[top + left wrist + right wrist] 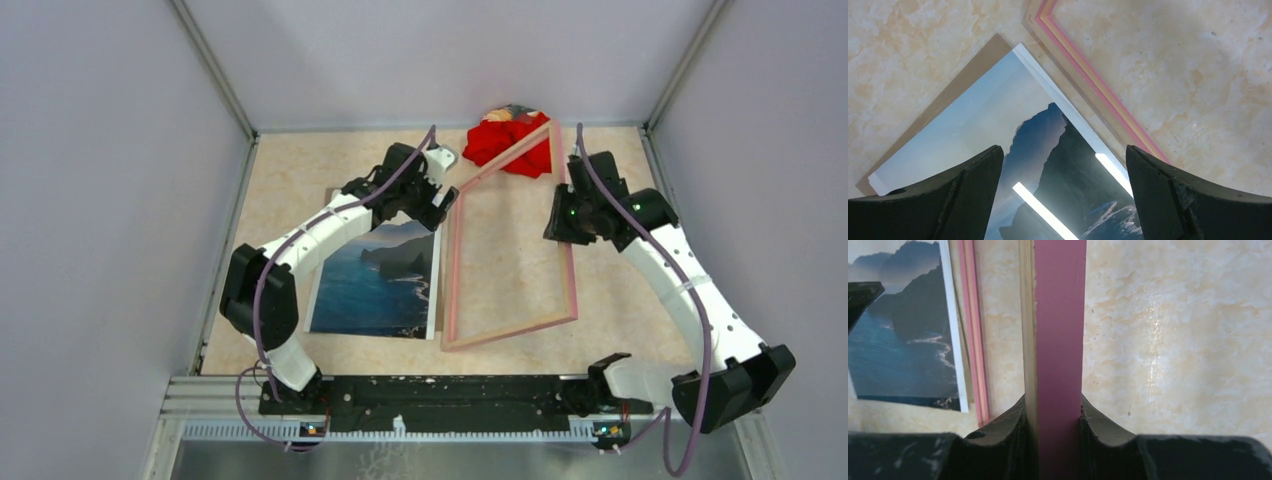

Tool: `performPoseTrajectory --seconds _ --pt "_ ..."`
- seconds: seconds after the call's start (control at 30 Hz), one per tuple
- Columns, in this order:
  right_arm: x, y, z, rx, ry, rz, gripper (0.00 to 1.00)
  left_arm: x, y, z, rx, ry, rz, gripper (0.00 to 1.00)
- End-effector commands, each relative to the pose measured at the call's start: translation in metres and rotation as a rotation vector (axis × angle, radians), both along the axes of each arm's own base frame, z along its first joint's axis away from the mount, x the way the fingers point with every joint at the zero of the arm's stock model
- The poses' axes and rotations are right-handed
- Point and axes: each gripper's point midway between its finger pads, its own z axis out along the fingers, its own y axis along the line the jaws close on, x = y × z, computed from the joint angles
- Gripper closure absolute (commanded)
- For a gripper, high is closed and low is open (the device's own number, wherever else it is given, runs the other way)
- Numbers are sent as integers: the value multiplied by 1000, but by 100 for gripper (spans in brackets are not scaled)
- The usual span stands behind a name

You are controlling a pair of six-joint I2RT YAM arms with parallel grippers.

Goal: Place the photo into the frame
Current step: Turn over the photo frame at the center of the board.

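The photo (pixel 375 280), blue sea with dark cliffs, lies flat on the table left of centre, on a brown backing board (pixel 948 95). My left gripper (pixel 440 200) is open and empty above the photo's far right corner; in the left wrist view the photo (pixel 998 115) shows between the spread fingers of my left gripper (pixel 1063 150). The frame (pixel 455 270) lies just right of the photo, its left bar (pixel 1088 75) beside the photo's edge. My right gripper (pixel 568 225) is shut on the frame's right bar (pixel 1060 315), which is held a little off the table.
A red cloth heap (pixel 510 140) sits at the back, touching the frame's far corner. Grey walls enclose the table on three sides. The frame's left bar (pixel 970 315) and the photo (pixel 898 340) also show in the right wrist view.
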Motion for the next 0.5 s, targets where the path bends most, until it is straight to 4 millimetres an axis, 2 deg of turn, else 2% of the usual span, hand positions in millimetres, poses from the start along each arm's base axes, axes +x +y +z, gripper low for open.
performPoseTrajectory --seconds 0.0,0.07,0.2,0.47 --pt "5 -27 -6 -112 -117 -34 96 0 9 9 19 -52 10 2" --pt "5 -33 -17 -147 -127 -23 99 -2 10 5 24 -45 9 2" --pt "6 -36 -38 -191 -111 15 99 -2 11 3 30 -45 6 2" --pt "13 -32 -82 -216 -26 9 99 -2 14 0 46 -44 14 2"
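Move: My right hand already grips the frame's raised right bar; that bar is to come down on bare board about 6 cm to my right, level fore-and-aft and some 20 cm below. The frame's left bar rests on the board about 17 cm left and 20 cm down; the photo's middle is some 32 cm left, 3 cm ahead and 21 cm down. From my left hand, the landing spot lies roughly 25 cm right, 10 cm back and 15 cm below. I keep the right bar pinched and lower it about 7 cm towards the board, swinging it some 3 cm to my right, so the frame folds down, wood side up, about its left bar. My right wrist rolls some 10 degrees, its left side dipping. My open left hand sinks a last couple of centimetres near the photo's far right corner, then stays. ##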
